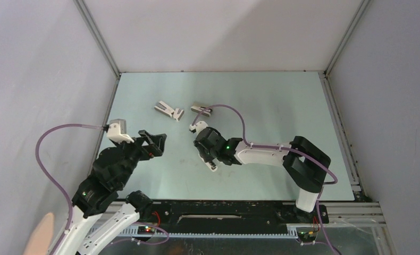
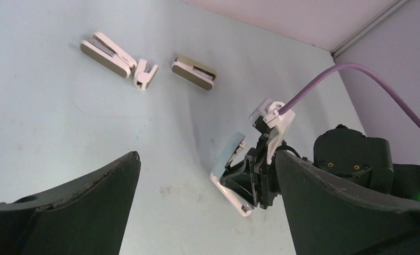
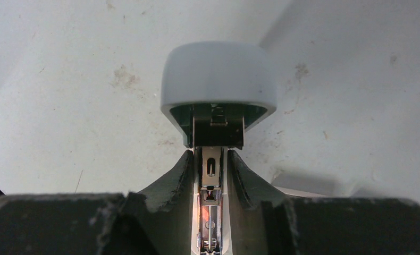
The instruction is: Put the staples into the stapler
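The stapler [image 3: 218, 79] is slim and pale white-bluish, and its lid is hinged up, baring the silvery metal channel [image 3: 210, 212]. My right gripper [image 3: 210, 159] is shut on the sides of its base and holds it just above the table. In the top view the right gripper [image 1: 207, 153] is mid-table, with the stapler's white end [image 1: 212, 166] poking out below it. My left gripper [image 1: 156, 142] stands open and empty a little to its left. In the left wrist view the stapler [image 2: 230, 159] lies beyond the open left gripper [image 2: 208, 154]. The staples are out of view.
Two stubby white and beige wedge-shaped pieces [image 1: 165, 109] [image 1: 201, 110] lie on the table behind the grippers, with a small white stub [image 1: 178, 113] between them. A purple cable [image 1: 234, 114] loops over the right arm. Walls enclose the table [image 1: 282, 101] at left, back and right.
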`<state>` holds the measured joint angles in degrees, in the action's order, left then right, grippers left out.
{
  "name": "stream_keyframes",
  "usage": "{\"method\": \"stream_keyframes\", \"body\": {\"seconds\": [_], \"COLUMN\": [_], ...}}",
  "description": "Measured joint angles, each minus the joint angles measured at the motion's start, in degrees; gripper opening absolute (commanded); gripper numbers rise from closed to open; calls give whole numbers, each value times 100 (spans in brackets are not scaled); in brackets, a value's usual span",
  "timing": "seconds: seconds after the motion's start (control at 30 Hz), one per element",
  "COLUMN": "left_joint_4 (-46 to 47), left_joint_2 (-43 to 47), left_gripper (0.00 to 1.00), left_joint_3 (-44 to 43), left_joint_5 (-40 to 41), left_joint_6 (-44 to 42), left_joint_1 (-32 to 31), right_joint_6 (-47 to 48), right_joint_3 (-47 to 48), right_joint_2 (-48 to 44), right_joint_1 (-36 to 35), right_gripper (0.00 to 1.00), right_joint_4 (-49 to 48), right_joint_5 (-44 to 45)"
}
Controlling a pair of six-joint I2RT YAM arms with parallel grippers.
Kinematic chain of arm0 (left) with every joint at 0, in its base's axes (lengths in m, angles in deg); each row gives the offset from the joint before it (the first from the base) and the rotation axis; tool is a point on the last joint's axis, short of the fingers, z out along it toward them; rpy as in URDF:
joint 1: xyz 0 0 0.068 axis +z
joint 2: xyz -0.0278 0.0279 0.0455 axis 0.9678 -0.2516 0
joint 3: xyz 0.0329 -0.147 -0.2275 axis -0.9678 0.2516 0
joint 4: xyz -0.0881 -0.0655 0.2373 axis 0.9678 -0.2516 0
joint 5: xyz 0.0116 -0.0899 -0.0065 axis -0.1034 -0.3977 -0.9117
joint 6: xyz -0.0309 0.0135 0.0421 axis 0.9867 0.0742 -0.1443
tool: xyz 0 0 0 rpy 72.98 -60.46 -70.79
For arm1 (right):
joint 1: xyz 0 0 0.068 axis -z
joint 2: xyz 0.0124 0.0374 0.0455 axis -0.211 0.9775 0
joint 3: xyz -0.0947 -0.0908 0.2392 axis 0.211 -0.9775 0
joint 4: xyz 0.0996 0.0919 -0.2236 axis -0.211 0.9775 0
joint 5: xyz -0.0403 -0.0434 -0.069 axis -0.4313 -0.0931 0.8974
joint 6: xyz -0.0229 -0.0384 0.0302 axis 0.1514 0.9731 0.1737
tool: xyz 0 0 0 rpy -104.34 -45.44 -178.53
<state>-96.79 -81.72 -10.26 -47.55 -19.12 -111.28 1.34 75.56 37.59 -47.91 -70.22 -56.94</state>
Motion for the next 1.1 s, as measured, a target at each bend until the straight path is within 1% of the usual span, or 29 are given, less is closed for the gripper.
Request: {"method": "stream_keyframes", "body": {"seconds": [0.17,0.33,0.43,0.57,0.67,0.8,0.97,1.1], "left_joint_4": [-190,-138,-101,-111,-87,-59,-22,0], "left_joint_2": [0,0,0,-50,-120,-197,-367,-706], "left_gripper": [100,100,100,100,100,100,100,100], "left_joint_3": [-278,-164,9,153,190,212,212,212], "left_joint_5": [109,262,315,289,129,-101,-131,-131], "left_joint_6": [-634,-1014,-1097,-1134,-1132,-1128,-1119,-1058], "left_joint_1": [0,4,101,474,911,1416,1502,1504], "right_joint_6": [2,7,7,11,52,90,83,107], "right_joint_3": [195,297,330,402,470,577,625,625], "right_joint_2": [225,431,527,660,730,748,691,286], "right_joint_1": [-76,-120,-129,-157,-184,-212,-254,-310], "right_gripper": [5,11,17,28,40,49,61,68], "right_joint_4": [17,24,35,44,72,114,289,721], "right_joint_5": [0,0,4,2,-2,-20,-28,-66]}}
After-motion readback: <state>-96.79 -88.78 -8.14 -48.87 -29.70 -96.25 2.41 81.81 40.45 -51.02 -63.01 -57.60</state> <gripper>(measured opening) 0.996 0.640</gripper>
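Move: The open stapler is already in the right fingers, its middle about 1 cm behind and 1 cm below the hand point; its landing spot is bare table 2 cm left, 1 cm back and 4 cm down. The tan stapler lies 20 cm straight ahead, the small white stapler 18 cm ahead and 10 cm left, the staple box roughly 11 cm right. From the left hand, the held stapler is 4 cm ahead, 14 cm right and 23 cm below. The open stapler is lowered about 3 cm to the table, drifting 2 to 3 cm left, in the right hand's grip; near the bottom the fingers open and let go of its base, then the hand starts up and slightly back. The wide-open left hand moves farther left, about 5 cm, sinking some 4 cm and easing forward as its wrist rolls and turns counter-clockwise. ##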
